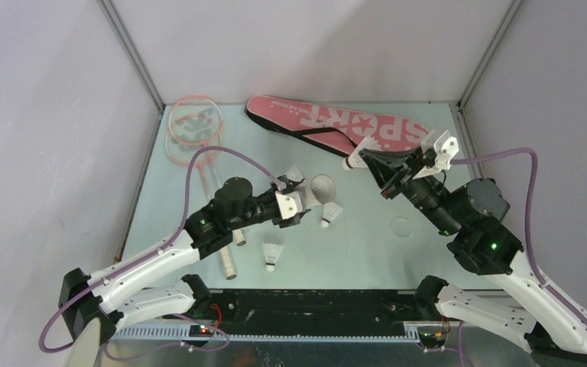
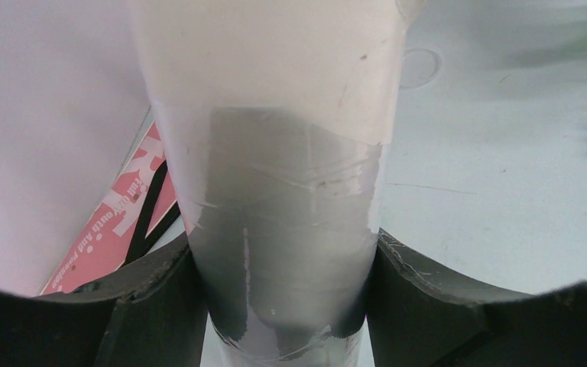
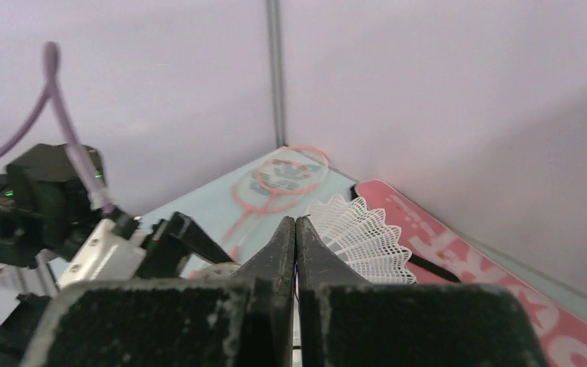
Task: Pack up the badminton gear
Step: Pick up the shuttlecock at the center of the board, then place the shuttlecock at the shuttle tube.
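Note:
My left gripper (image 1: 299,205) is closed round the long white tube (image 1: 317,191), which fills the left wrist view between the dark fingers (image 2: 145,306); its open mouth (image 1: 323,186) points toward the right arm. My right gripper (image 1: 372,157) is shut, pinching the skirt edge of a white shuttlecock (image 1: 358,153) (image 3: 363,237) in the air near the pink SPORT bag (image 1: 329,121). Three shuttlecocks lie near the tube: one behind it (image 1: 296,173), one beside it (image 1: 331,213), one in front of it (image 1: 273,254). Two pink rackets (image 1: 192,127) lie at the back left.
The racket handles (image 1: 228,258) run under the left arm toward the near edge. A faint round disc (image 1: 401,226) lies on the table right of centre. Grey walls enclose the table on three sides.

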Controlling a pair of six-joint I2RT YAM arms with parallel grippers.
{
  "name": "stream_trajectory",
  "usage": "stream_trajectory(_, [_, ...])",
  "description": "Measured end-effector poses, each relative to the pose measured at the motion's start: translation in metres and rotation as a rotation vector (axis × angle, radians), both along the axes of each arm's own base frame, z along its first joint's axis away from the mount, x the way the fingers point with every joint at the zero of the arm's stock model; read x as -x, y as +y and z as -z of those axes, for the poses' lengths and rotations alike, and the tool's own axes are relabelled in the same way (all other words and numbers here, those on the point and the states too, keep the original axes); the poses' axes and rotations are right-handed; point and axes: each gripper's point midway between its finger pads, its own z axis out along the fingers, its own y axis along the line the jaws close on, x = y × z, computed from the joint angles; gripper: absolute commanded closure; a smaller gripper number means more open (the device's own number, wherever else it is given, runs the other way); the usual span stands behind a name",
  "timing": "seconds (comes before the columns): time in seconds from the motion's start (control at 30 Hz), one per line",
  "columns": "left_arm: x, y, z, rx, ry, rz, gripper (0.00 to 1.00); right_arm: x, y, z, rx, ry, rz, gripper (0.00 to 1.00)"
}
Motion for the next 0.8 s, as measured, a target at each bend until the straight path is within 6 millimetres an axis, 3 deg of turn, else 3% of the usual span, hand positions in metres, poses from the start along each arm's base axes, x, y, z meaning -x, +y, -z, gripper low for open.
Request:
stream_trajectory(0.13, [-0.001, -0.001, 0.003, -0.006, 0.005, 0.0, 0.61, 0.013, 0.016, 0.002, 0.023, -0.028, -0.071, 1.0])
stream_trajectory(0.43, [-0.001, 0.0, 0.007, -0.016, 0.024, -0.004, 0.61, 0.006, 0.071, 0.054, 0.168, 0.043, -0.15, 1.0])
stream_trajectory(0.8, [0.001, 0.0, 0.003, 0.006, 0.04, -0.009, 0.62, 0.011, 0.082, 0.096, 0.163, 0.198, -0.173, 1.0])
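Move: The right gripper is shut on a shuttlecock. The tube's open mouth, where it's taken, lies about 8 cm left, 1 cm back and some 12 cm below it; from the left gripper holding the tube, the mouth is roughly 8 cm up, 4 cm right and 2 cm ahead. From the right hand, a loose shuttlecock lies on the table 11 cm ahead, 4 cm left and 41 cm below, and the racket bag 37 cm ahead, 1 cm right and equally low. Carry the pinched shuttlecock down and left to the tube's mouth with the right gripper: about 10 cm down and 8 cm left, most of the leftward travel first, then chiefly sinking. Meanwhile turn the wrist slightly counter-clockwise and tip the fingers down, roughly 10 degrees each, keeping them shut. Hold the tube nearly still in the left gripper, mouth up. ##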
